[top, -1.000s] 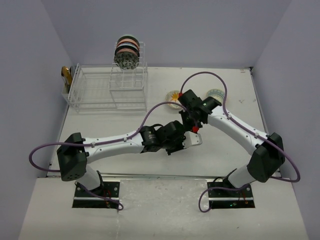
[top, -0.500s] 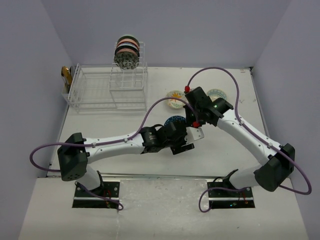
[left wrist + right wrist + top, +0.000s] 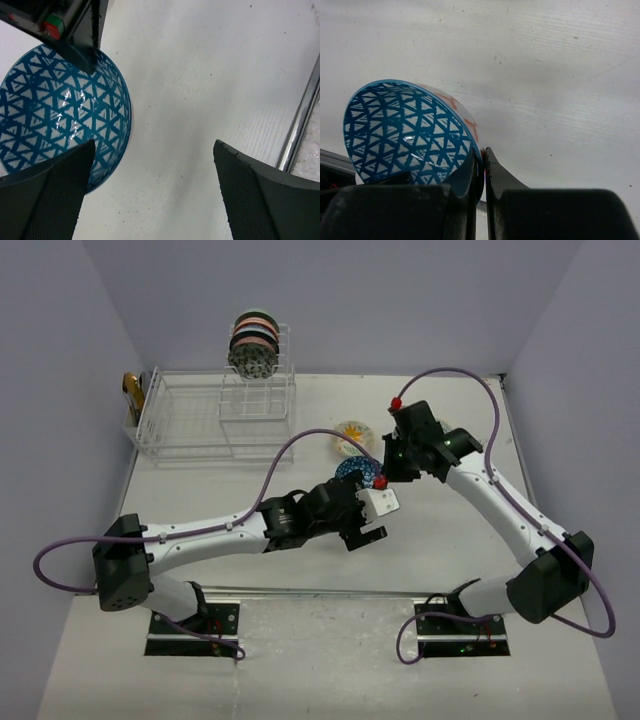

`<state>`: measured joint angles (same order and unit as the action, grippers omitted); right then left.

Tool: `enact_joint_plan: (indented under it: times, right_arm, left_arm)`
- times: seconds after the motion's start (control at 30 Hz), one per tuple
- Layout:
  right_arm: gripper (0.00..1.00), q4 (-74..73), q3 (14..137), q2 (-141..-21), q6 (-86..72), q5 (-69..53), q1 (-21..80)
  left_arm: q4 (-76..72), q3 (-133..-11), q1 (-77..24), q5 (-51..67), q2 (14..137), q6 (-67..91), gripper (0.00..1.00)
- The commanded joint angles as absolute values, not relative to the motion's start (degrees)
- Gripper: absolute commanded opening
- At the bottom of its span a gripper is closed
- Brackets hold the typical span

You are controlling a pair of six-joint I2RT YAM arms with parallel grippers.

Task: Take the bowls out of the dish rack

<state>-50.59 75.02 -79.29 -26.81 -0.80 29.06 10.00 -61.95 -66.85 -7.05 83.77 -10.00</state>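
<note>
A blue triangle-patterned bowl (image 3: 352,470) (image 3: 60,115) (image 3: 405,135) hangs tilted above the table's middle. My right gripper (image 3: 377,478) (image 3: 483,165) is shut on its rim. Just beside it, my left gripper (image 3: 372,520) (image 3: 155,200) stands wide open with only bare table between its fingers (image 3: 260,200), the bowl off to its left. The white wire dish rack (image 3: 215,420) sits at the far left. Its tall slotted tower holds several bowls (image 3: 255,345) on edge. A yellow-patterned bowl (image 3: 352,432) rests on the table.
A small golden-brown object (image 3: 131,390) hangs at the rack's left end. The table's metal front edge (image 3: 300,115) runs close to my left gripper. Purple cables loop over both arms. Grey walls close in the table on three sides.
My left gripper has opened and let go of the blue bowl, which my right gripper now holds alone. The right arm has swung toward the far side, covering a bowl at the right.
</note>
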Motion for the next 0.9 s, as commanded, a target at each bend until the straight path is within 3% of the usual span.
enact_joint_plan:
  times: [0.0, 0.23, 0.5, 0.87]
  right_arm:
    - [0.00, -42.89, 75.59, -77.78, -28.92, -2.19, 24.88]
    - [0.00, -36.66, 74.53, -80.15, -30.05, -1.84, 12.59]
    - [0.00, -28.13, 74.79, -88.04, -36.47, -0.71, -2.09]
    - [0.00, -28.92, 86.83, -104.67, -36.65, 3.60, -6.59]
  left_arm:
    - [9.93, -60.29, -66.71, -4.75, 81.04, -6.60, 1.00]
    - [8.35, -56.78, -66.80, -6.84, 69.01, -1.24, 1.00]
    - [19.13, -58.97, -66.71, -31.10, 56.70, 14.48, 1.00]
    - [29.26, -57.57, -66.80, -33.66, 42.89, 18.02, 1.00]
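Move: The right hand holds the blue bowl by its rim. The yellow-rimmed bowl lies about 21 cm ahead of that hand, 17 cm to its right and 16 cm below; the orange-flower bowl is 20 cm ahead and 6 cm left, also on the table. From the empty left hand, the front leaf-patterned bowl in the rack is some 36 cm ahead, 30 cm left and 3 cm higher, with the orange-flower bowl 28 cm straight ahead, 14 cm lower. Rightward and forward, nearly level, the right hand swings the blue bowl about 27 cm to above the yellow-rimmed bowl, turning some 45 degrees clockwise and sinking about 8 cm late on, keeping its rim pinch. The left hand, already clear and open, rises, then sweeps left towards the rack side, rolling left side down and turning counter-clockwise. ##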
